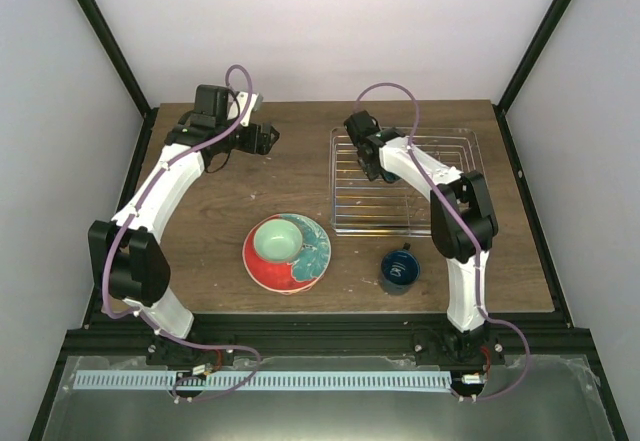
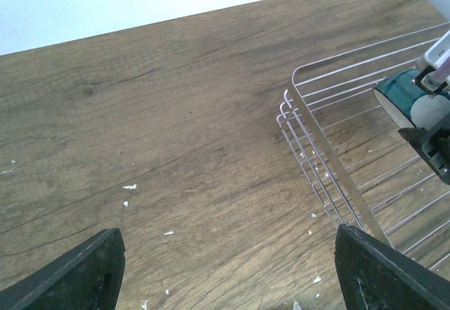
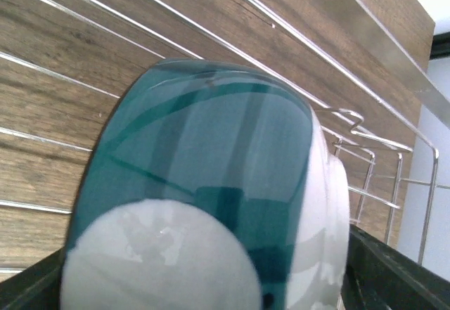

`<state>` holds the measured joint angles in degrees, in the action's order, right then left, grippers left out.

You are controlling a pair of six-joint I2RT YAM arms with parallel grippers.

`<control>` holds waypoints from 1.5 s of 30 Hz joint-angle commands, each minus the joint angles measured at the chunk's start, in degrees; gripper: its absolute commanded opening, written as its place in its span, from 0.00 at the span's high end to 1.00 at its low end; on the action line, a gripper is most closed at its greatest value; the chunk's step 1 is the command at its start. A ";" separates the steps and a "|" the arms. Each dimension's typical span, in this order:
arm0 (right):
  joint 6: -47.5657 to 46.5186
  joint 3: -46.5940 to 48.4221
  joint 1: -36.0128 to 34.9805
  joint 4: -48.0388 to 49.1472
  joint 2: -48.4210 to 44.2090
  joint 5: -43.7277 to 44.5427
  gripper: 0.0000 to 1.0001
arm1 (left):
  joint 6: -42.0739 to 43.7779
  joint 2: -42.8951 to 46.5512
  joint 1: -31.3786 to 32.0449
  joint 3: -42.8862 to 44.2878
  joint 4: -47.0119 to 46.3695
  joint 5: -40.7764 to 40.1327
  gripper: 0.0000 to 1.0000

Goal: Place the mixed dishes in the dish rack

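My right gripper point(image 3: 211, 275) is opening around the cream bowl with the blue outside point(image 3: 211, 169), which lies on its side with its pale base toward the wrist camera. It hangs over the back left part of the silver wire dish rack point(image 1: 333, 186); from above only a sliver of this bowl point(image 1: 391, 172) shows under the gripper point(image 1: 378, 159). A pale green bowl point(image 1: 276, 240) sits on the red-and-teal plate point(image 1: 312, 256) at the table's middle front. The dark blue mug point(image 1: 399, 269) stands in front of the rack. My left gripper point(image 2: 228, 231) hangs open over bare wood, left of the rack point(image 2: 330, 148).
The rack's upright dividers point(image 3: 394, 176) rise just right of the cream bowl. Small white crumbs point(image 2: 129, 187) dot the wood under the left gripper. Black frame posts and white walls close in the table's back and sides.
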<state>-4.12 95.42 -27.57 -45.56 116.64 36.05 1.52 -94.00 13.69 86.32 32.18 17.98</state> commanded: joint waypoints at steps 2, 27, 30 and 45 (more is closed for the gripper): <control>-0.07 1.35 -1.47 1.80 0.40 -0.88 0.01 | 0.67 0.50 -0.01 0.71 -0.34 -0.73 0.17; 3.06 0.75 -5.48 -3.17 -1.41 -5.46 0.00 | 1.78 -0.79 -0.07 1.61 0.54 0.47 0.17; 4.57 1.00 -5.21 -5.28 -2.54 -7.54 0.00 | 1.90 -1.02 0.01 1.83 1.53 0.43 0.17; 10.88 -6.20 2.01 -10.48 -8.60 -12.65 0.00 | 0.86 2.68 0.70 -5.52 4.31 -1.89 0.17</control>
<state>4.45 91.33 -27.03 -54.87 109.16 23.38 2.74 -92.82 13.98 80.88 36.42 16.27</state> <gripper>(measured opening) 0.999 0.832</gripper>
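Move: The teal bowl is still between the right fingers over the left part of the dish rack, its middle a centimetre ahead and some 2 cm below. From there the rack's middle lies about 7 cm right, 2 cm back; the green bowl on the plates about 20 cm back and 25 cm left; the mug some 24 cm back, 3 cm right. From the left hand the green bowl is about 17 cm back, 3 cm right and 19 cm below; the teal bowl 27 cm right, 2 cm ahead. Leftward first, by about 5 cm, with the right fingers opening wide to let go of the teal bowl in the rack; the hand eases back as it goes, then swings right again while still drawing back, ending some 5 cm nearer the base, wrist tilted about 15 degrees and fingers clear. Late on, the open left hand sinks about 4.5 cm and draws back a little, towards the green bowl. ##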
